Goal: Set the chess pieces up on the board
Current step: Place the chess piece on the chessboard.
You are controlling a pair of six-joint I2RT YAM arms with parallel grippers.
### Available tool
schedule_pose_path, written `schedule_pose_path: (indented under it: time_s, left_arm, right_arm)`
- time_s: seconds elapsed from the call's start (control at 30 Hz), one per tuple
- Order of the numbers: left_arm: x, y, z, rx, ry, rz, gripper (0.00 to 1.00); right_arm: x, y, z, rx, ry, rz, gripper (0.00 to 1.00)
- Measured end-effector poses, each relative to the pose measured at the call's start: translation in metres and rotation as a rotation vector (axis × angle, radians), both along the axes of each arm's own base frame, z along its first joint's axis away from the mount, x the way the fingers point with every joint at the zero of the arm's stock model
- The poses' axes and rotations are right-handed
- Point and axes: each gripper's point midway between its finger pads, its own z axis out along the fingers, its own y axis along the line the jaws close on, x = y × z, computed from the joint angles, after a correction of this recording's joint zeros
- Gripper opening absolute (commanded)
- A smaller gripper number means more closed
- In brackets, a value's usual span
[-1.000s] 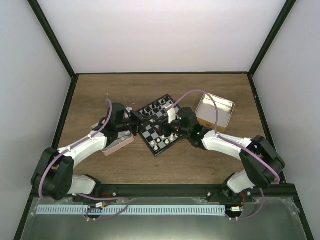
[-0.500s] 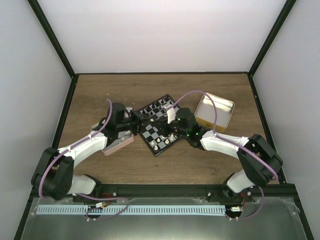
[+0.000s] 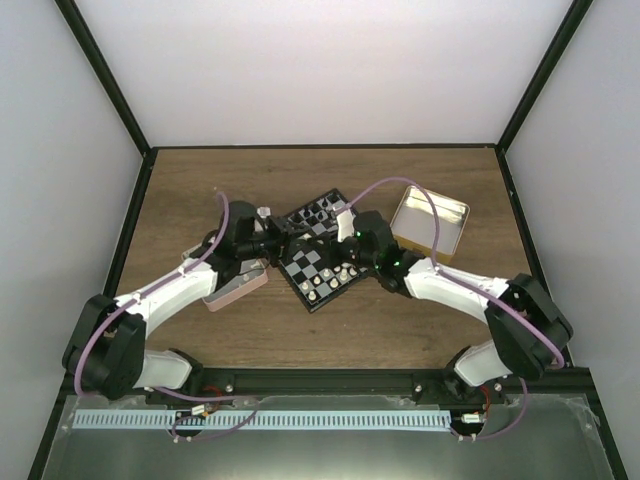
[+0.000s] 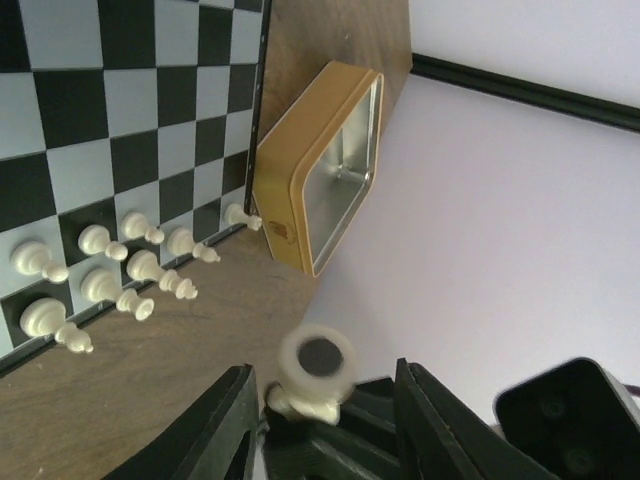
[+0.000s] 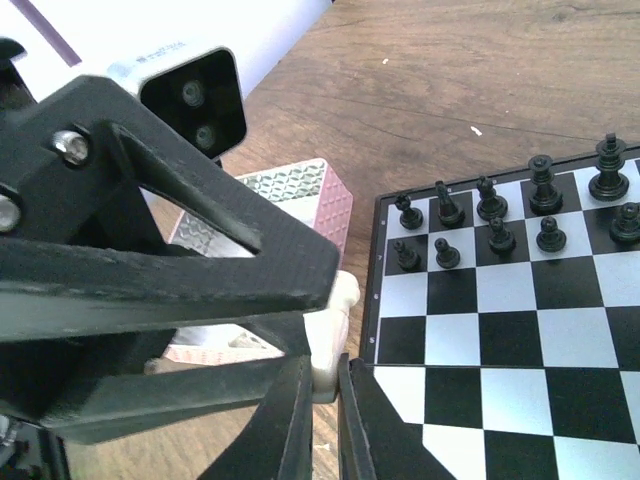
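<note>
Over the board's [image 3: 318,304] left corner the two grippers meet. My right gripper [image 5: 322,362] is shut on a cream-white chess piece [image 5: 335,300], pinching its upper end. In the left wrist view the same piece [image 4: 318,358] shows its round dark underside between the jaws of my left gripper [image 4: 322,378], which stand open with a gap on each side. Several cream-white pieces [image 4: 130,272] stand in two rows along one edge of the board [image 4: 130,100]. Seen from above, the left gripper [image 3: 280,238] and right gripper [image 3: 298,242] almost touch.
Black pieces [image 5: 490,222] fill the far rows of the board [image 5: 520,350]. A gold tin [image 4: 320,160] lies open just off the board's right side [image 3: 430,222]. A pink tin [image 5: 300,200] sits under the left arm [image 3: 235,288].
The right gripper reached left to the left gripper and shut on the cream-white piece. The left gripper's jaws have opened off that piece.
</note>
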Motion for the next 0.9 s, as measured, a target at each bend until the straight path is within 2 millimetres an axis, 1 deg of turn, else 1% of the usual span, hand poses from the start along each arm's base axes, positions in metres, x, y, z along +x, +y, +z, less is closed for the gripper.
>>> schedule_pose_path:
  time_s: [0.1, 0.17, 0.23, 0.3, 0.37, 0.5, 0.63, 0.73, 0.9]
  left_arm:
    - [0.003, 0.001, 0.002, 0.047, -0.065, -0.013, 0.48]
    - [0.004, 0.007, 0.002, 0.104, -0.119, -0.006, 0.52]
    - [0.005, 0.016, 0.005, 0.168, -0.186, 0.007, 0.54]
    - [0.006, 0.027, 0.013, 0.24, -0.268, 0.027, 0.56]
    - [0.007, 0.041, 0.026, 0.323, -0.367, 0.048, 0.58]
    - [0.008, 0.062, 0.059, 0.48, -0.576, 0.065, 0.67]
    - [0.003, 0.078, 0.082, 0.627, -0.752, 0.049, 0.7]
    - [0.002, 0.086, 0.083, 0.729, -0.822, 0.016, 0.71]
    - [0.0, 0.091, 0.069, 0.848, -0.851, -0.062, 0.72]
  right_arm:
    - [0.0, -0.003, 0.012, -0.002, 0.037, -0.015, 0.01]
    - [0.001, -0.008, 0.019, -0.016, 0.075, -0.029, 0.01]
    - [0.002, -0.016, 0.018, -0.053, 0.135, -0.05, 0.01]
    - [0.005, -0.03, 0.011, -0.095, 0.193, -0.083, 0.01]
    - [0.007, -0.047, -0.001, -0.151, 0.26, -0.123, 0.01]
    - [-0.002, -0.082, -0.025, -0.303, 0.387, -0.2, 0.01]
    - [-0.004, -0.102, -0.031, -0.436, 0.45, -0.253, 0.01]
    - [0.001, -0.117, -0.037, -0.547, 0.475, -0.309, 0.01]
    - [0.011, -0.143, -0.053, -0.732, 0.505, -0.399, 0.01]
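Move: My right fingers already hold the white piece; the free square it seems meant for lies about 15 cm to their right, 1 cm ahead and 15 cm below. Its neighbours are the corner piece, roughly 2 cm farther right and 2 cm farther out, and the near-row piece, 3 cm left and 2 cm nearer. The white piece sits just off my parted left fingertips, 1 cm to their right; the pink tin is some 16 cm left, 8 cm back and 15 cm below that hand. Keeping my grip on the white piece, I lift my right hand a couple of centimetres clear of the left, then sweep it about 14 cm right, sinking to some 5 cm below its start and tipping the fingers to point nearly straight down over the board's right corner. My left hand opens wider and backs off left about 9 cm and up 7 cm, rolling and swinging its fingers round more forward. ##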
